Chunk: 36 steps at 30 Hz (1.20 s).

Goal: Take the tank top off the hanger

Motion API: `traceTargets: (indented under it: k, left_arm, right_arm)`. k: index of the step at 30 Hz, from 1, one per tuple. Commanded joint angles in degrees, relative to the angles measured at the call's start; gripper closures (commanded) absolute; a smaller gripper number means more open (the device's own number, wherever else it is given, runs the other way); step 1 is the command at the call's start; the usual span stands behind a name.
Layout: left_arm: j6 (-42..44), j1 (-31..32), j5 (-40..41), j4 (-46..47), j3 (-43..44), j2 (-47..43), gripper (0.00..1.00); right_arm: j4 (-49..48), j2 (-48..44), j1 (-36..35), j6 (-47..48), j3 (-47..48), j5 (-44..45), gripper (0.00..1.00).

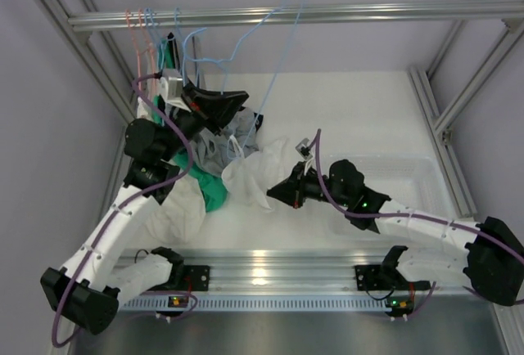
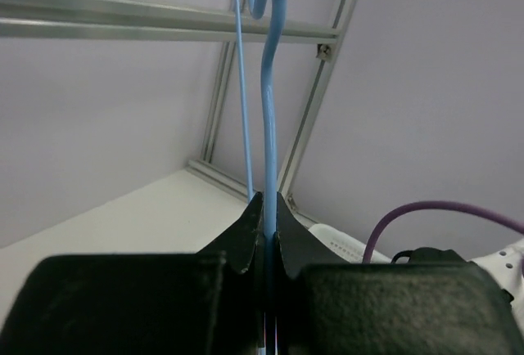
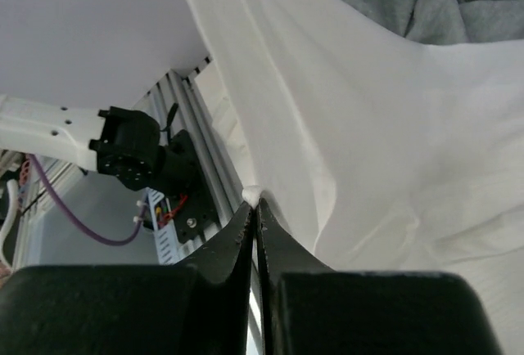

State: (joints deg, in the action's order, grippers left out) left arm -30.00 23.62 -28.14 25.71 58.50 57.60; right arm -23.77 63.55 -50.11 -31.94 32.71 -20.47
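Observation:
A light blue wire hanger [image 1: 286,40] stands up over the table, its hook free near the top rail. My left gripper [image 1: 242,96] is shut on the hanger's wire; the left wrist view shows the wire [image 2: 268,126] pinched between both jaws [image 2: 268,206]. The white tank top [image 1: 250,177] is held up over the table, below and to the right of the hanger. My right gripper [image 1: 272,193] is shut on a fold of it; in the right wrist view the white cloth [image 3: 352,126] stretches away from the closed jaws [image 3: 255,201]. Whether the top still hangs on the hanger is hidden.
A pile of grey [image 1: 225,138], green [image 1: 214,191] and white [image 1: 176,216] clothes lies by the left arm. Several pink and blue hangers [image 1: 147,32] hang on the metal rail [image 1: 327,14] at back left. A clear plastic bin [image 1: 409,177] stands at the right.

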Motion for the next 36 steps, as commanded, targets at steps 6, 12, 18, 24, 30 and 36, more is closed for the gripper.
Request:
traceTargets:
  k: [6, 12, 18, 24, 30, 36]
  left_arm:
    - [7.15, 3.89, -4.96, 22.32, 0.04, -1.18, 1.0]
    - [22.43, 9.52, 5.69, 21.06, -4.36, -0.49, 1.0]
    - [18.66, 9.78, 7.92, 1.83, 2.49, -3.62, 1.0]
    - [15.33, 9.78, 17.66, -25.16, 0.84, -13.28, 1.0]
    - [13.03, 9.78, 28.55, -45.35, -2.6, -23.05, 1.0]
    - [9.97, 9.78, 32.45, -65.16, 5.12, -18.68, 1.0]
  right_arm:
    - [3.2, 0.0, -2.8, 2.67, 0.07, 8.43, 1.0]
    - [5.84, -0.97, -3.77, 5.04, 3.15, 8.61, 1.0]
    - [17.16, 5.78, -4.47, 5.23, 6.66, 23.61, 1.0]
    - [13.75, 12.91, -7.37, 4.96, 5.52, 23.9, 1.0]
    - [10.6, 19.5, -7.64, 5.14, 6.67, 24.25, 1.0]
    - [10.67, 21.18, -7.64, 5.31, 7.46, 24.24, 0.23]
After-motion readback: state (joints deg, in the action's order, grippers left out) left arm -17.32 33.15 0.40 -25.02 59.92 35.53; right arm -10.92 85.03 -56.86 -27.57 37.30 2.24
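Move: Almost straight below the right hand, some 18 cm down and 3 cm ahead, is the clear table spot for the tank top it already pinches; the top's middle lies about 5 cm ahead, 5 cm left and 4 cm below. The green garment is about 6 cm ahead, 16 cm left, 16 cm below; the grey one some 20 cm ahead, 10 cm left, 12 cm below. From the left hand, holding the hanger, the top's middle lies roughly 4 cm back, 3 cm right and 24 cm below. Lowering the tank top about 15 cm towards the table, at first slowly, the right hand edges slightly forward, tips some 30 degrees and finally opens to let go of the cloth. The left hand keeps its grip on the hanger, tilting it while drawing back and up, eases forward and down, then swings left and down away from the right hand. ##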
